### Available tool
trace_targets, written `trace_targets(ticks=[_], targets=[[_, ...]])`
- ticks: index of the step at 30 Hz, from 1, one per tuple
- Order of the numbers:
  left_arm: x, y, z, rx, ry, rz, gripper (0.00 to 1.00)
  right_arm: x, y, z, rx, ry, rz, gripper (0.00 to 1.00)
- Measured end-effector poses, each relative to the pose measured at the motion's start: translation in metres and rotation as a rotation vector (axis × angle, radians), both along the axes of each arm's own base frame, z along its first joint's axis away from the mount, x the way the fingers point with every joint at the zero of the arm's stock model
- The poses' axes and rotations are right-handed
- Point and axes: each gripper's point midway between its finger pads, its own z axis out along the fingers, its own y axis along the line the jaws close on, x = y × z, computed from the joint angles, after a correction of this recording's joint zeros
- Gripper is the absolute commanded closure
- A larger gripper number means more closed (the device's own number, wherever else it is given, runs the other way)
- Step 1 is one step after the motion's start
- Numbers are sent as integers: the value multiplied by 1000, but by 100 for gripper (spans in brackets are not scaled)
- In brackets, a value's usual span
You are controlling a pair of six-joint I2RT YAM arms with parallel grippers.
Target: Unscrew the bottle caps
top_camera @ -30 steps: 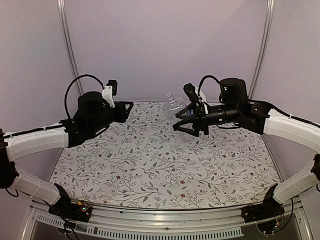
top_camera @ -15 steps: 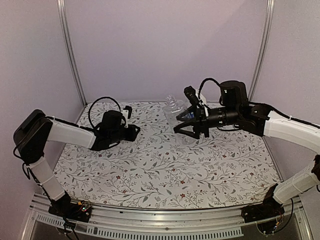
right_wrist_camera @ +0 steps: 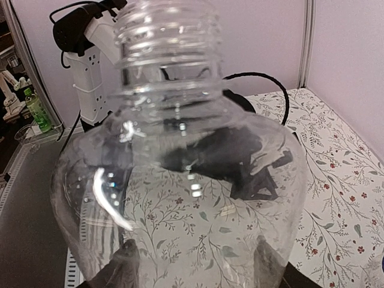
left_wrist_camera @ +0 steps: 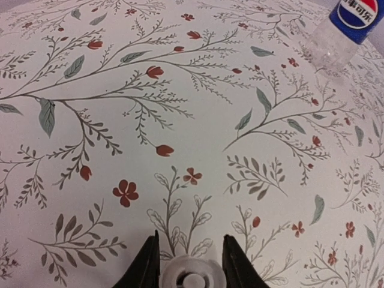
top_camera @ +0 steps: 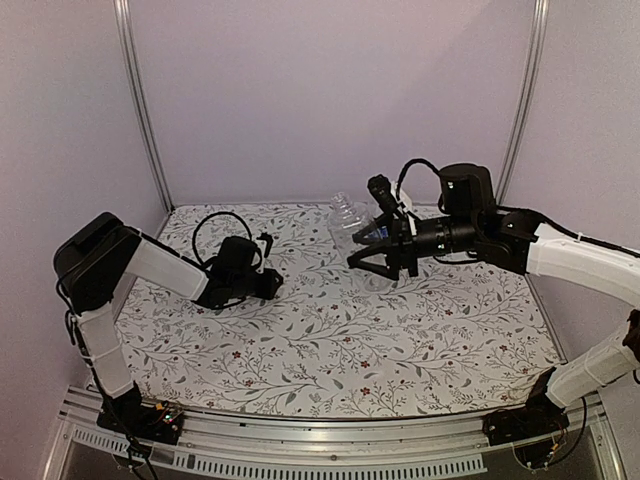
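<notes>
My left gripper [top_camera: 270,285] is down low over the floral cloth at the left. In the left wrist view its jaws [left_wrist_camera: 191,239] are shut on a pale round bottle cap [left_wrist_camera: 192,273], open side towards the camera. My right gripper [top_camera: 368,258] hovers mid-table, shut on the body of the plain clear bottle [right_wrist_camera: 180,180]. That bottle's threaded neck [right_wrist_camera: 165,36] is bare, with no cap on it. Both right fingers [right_wrist_camera: 129,264] show through the plastic. The Pepsi-labelled bottle [left_wrist_camera: 354,18] stands on the cloth at the far right of the left wrist view, its top cut off.
The floral cloth [top_camera: 330,350] ends at a metal rail [top_camera: 330,425] along the near edge. Purple walls and two metal posts [top_camera: 140,110] close the back and sides. A green bottle [right_wrist_camera: 36,108] stands off the table, beyond the left edge.
The left arm has come down from mid-height and its elbow has swung to the right, putting its gripper with the cap just above the cloth. The right gripper and its bottle have barely moved.
</notes>
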Motion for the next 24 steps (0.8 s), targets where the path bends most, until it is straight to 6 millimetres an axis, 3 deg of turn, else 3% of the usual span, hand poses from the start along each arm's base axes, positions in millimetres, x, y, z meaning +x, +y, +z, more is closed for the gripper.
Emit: trace_targets(ticks=[7, 15, 20, 24], targets=[[-2, 1, -12, 14, 25, -3, 74, -1, -1, -6, -6, 7, 0, 39], [-5, 0, -11, 6, 36, -11, 36, 0, -1, -6, -6, 11, -2, 39], [-8, 1, 7, -17, 20, -8, 25, 0, -1, -8, -5, 14, -3, 39], [-8, 0, 46, -69, -29, -9, 22, 0, -1, -11, -8, 22, -9, 38]])
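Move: The left hand still pinches the clear bottle's cap just above bare table; the spot for it is straight below, about 2 cm down. The Pepsi bottle stands some 20 cm ahead and 19 cm to the right, its middle about 8 cm higher. The uncapped clear bottle hangs in the right gripper, roughly 14 cm back, 16 cm right and 26 cm up. From the right hand the spot lies about 15 cm ahead, 17 cm left and 28 cm down. The left hand sinks the last 1 to 1.5 cm to set the cap on the table, fingers still pointing forward, right and down, then spreads its fingers from about a third to three quarters open and lets go of the cap. Already opening, it turns upward and climbs some 6 cm off the low point, speeding up and leaving the cap below, while the right hand keeps its grip on the clear bottle almost in place, settling about 1 cm. ##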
